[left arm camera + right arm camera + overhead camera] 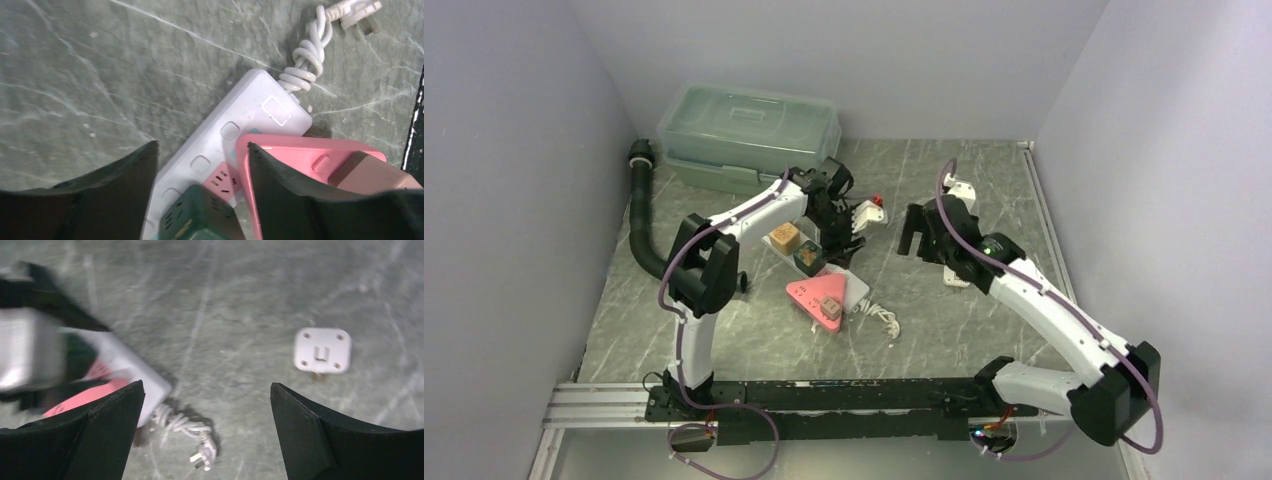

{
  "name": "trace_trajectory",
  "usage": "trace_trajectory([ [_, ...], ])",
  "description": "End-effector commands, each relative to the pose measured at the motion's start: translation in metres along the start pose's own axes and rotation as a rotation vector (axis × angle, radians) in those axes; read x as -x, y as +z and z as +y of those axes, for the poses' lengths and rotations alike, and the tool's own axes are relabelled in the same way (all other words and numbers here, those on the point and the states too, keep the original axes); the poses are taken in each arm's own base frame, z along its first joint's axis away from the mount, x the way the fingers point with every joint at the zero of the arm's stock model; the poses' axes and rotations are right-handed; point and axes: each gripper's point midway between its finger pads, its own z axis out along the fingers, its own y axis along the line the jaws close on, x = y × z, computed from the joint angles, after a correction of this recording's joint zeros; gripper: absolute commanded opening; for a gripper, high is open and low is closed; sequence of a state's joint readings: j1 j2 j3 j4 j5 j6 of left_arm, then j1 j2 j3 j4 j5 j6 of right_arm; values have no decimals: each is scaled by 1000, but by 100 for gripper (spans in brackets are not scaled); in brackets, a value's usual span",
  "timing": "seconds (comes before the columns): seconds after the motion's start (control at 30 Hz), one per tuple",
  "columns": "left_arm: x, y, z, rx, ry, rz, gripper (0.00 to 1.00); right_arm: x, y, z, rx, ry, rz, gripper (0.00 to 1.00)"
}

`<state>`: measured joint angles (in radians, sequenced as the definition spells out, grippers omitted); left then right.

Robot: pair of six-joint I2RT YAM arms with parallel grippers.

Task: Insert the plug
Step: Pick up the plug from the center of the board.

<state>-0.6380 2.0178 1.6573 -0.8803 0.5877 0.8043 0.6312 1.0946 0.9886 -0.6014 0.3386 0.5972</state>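
A dark green cube plug sits on the white power strip, low between the fingers of my left gripper. The jaws stand apart and touch nothing. In the top view that gripper hangs over the green plug. A pink triangular strip overlaps the white strip's end and carries a tan plug. My right gripper is wide open and empty above bare table. A white plug lies flat to its right.
The white strip's coiled cord ends in a loose plug. A wooden cube sits on the strip's far end. A green lidded box and a black hose stand at the back left.
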Motion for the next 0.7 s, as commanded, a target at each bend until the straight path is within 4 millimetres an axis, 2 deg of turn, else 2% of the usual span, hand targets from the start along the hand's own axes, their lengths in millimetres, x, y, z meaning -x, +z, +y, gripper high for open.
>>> trace_trajectory([
  [0.0, 31, -27, 7, 44, -63, -32, 79, -16, 2, -58, -273, 110, 129, 100],
  [0.1, 42, -42, 8, 70, -79, -57, 99, -23, 10, -80, -346, 142, 173, 100],
  [0.27, 51, -69, 15, 154, -88, -83, 100, -32, 37, -100, -358, 170, 177, 100],
  [0.47, 54, -103, 25, 226, -157, -142, 100, -59, 73, -135, -465, 162, 277, 100],
  [0.67, 48, -114, 20, 236, -161, -148, 100, -68, 90, -160, -506, 178, 306, 100],
])
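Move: The white plug lies on the table some 11 cm to the right of the open right hand, about 2 cm farther out and roughly 17 cm below it. Of its neighbours, the cord's plug lies about 9 cm back and 3 cm left of this hand, and the power strip's cord end 11 cm left and about 1 cm back, both near table height. From the left hand the white plug is about 24 cm to the right, 3 cm back and 7 cm lower. The right hand swoops down about 15 cm and to its right about 12 cm onto the white plug, fingers wide open throughout, while the wrist tips the fingers steeper towards the table and swings clockwise, some 35 degrees of turn in all, so that the plug shows between the open fingers, not yet gripped. Meanwhile the empty left hand backs off upward from the power strip, rising about 9 cm and drifting forward and at the end left, opening fully as it turns some 15 degrees counter-clockwise. ##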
